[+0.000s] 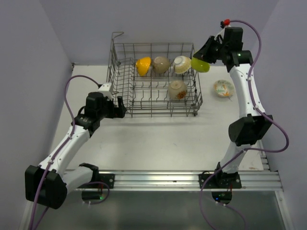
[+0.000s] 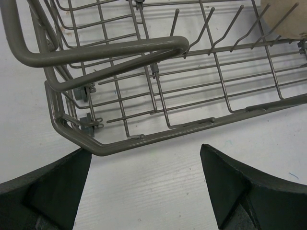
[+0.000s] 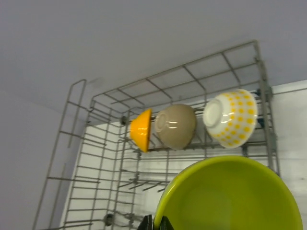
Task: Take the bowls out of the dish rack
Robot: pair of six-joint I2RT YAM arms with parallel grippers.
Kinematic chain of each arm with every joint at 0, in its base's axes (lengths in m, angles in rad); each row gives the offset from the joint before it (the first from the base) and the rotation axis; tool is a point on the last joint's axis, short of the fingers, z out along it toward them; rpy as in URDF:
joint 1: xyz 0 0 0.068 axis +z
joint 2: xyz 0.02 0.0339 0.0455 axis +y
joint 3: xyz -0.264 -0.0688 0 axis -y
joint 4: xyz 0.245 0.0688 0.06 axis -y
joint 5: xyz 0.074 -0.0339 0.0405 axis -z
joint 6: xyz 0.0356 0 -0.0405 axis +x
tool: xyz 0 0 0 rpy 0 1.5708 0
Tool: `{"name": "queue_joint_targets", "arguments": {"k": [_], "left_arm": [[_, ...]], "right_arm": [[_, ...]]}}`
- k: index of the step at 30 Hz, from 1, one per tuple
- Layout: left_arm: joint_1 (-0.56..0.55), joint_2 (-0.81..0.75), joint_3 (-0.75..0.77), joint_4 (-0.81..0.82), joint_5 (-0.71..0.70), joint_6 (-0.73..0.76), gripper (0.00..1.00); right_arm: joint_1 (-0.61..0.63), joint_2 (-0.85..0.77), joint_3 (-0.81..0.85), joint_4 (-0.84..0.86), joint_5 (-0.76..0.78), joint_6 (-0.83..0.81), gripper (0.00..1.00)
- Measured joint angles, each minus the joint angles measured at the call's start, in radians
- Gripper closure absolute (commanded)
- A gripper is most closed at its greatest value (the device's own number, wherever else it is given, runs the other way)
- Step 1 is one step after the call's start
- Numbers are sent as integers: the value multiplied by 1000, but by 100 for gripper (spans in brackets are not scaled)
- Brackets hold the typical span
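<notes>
The grey wire dish rack (image 1: 163,113) stands mid-table. Its back row holds an orange bowl (image 1: 143,65), a tan bowl (image 1: 161,64) and a white bowl with yellow dots (image 1: 182,64); a patterned beige bowl (image 1: 177,89) leans in the front row. My right gripper (image 1: 207,53) is shut on the rim of a lime-green bowl (image 1: 200,64), held in the air over the rack's back right corner. In the right wrist view the lime bowl (image 3: 235,196) fills the lower right, its rim pinched by the right gripper (image 3: 156,223). My left gripper (image 2: 145,158) is open, just off the rack's near left corner (image 2: 110,143).
A patterned bowl (image 1: 223,88) sits upright on the table to the right of the rack. The rack's handle loop (image 2: 105,50) juts out above the left gripper. Walls close in on the left, back and right of the table.
</notes>
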Motion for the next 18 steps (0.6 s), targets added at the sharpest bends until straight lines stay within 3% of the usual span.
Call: {"name": "queue_joint_targets", "arguments": {"k": [8, 18], "left_arm": [[0, -7, 0, -6, 9, 0, 0], [0, -12, 0, -9, 13, 0, 0]], "right_arm": [[-23, 0, -107, -99, 221, -107, 100], [-101, 0, -260, -80, 381, -145, 100]]}}
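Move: My right hand, gripping the green bowl by its rim, is bound for the flowered bowl on the table, about 23 cm to its right, 9 cm farther out and some 33 cm below. In the rack, the yellow-checked bowl sits roughly 20 cm ahead and 3 cm left, 26 cm down; the beige front-row bowl is 1 cm ahead and 7 cm left, 27 cm down. From my left hand the flowered bowl lies about 64 cm right, 26 cm ahead and 14 cm down. I bring my right hand down about 13 cm and, together with that, some 12 cm to the right, carrying the green bowl away from the rack's right side towards the flowered bowl. As it sinks I swing the fingers clockwise, tip them farther down and let the hand's left side drop, roughly 20 degrees each, with the rim still pinched. ##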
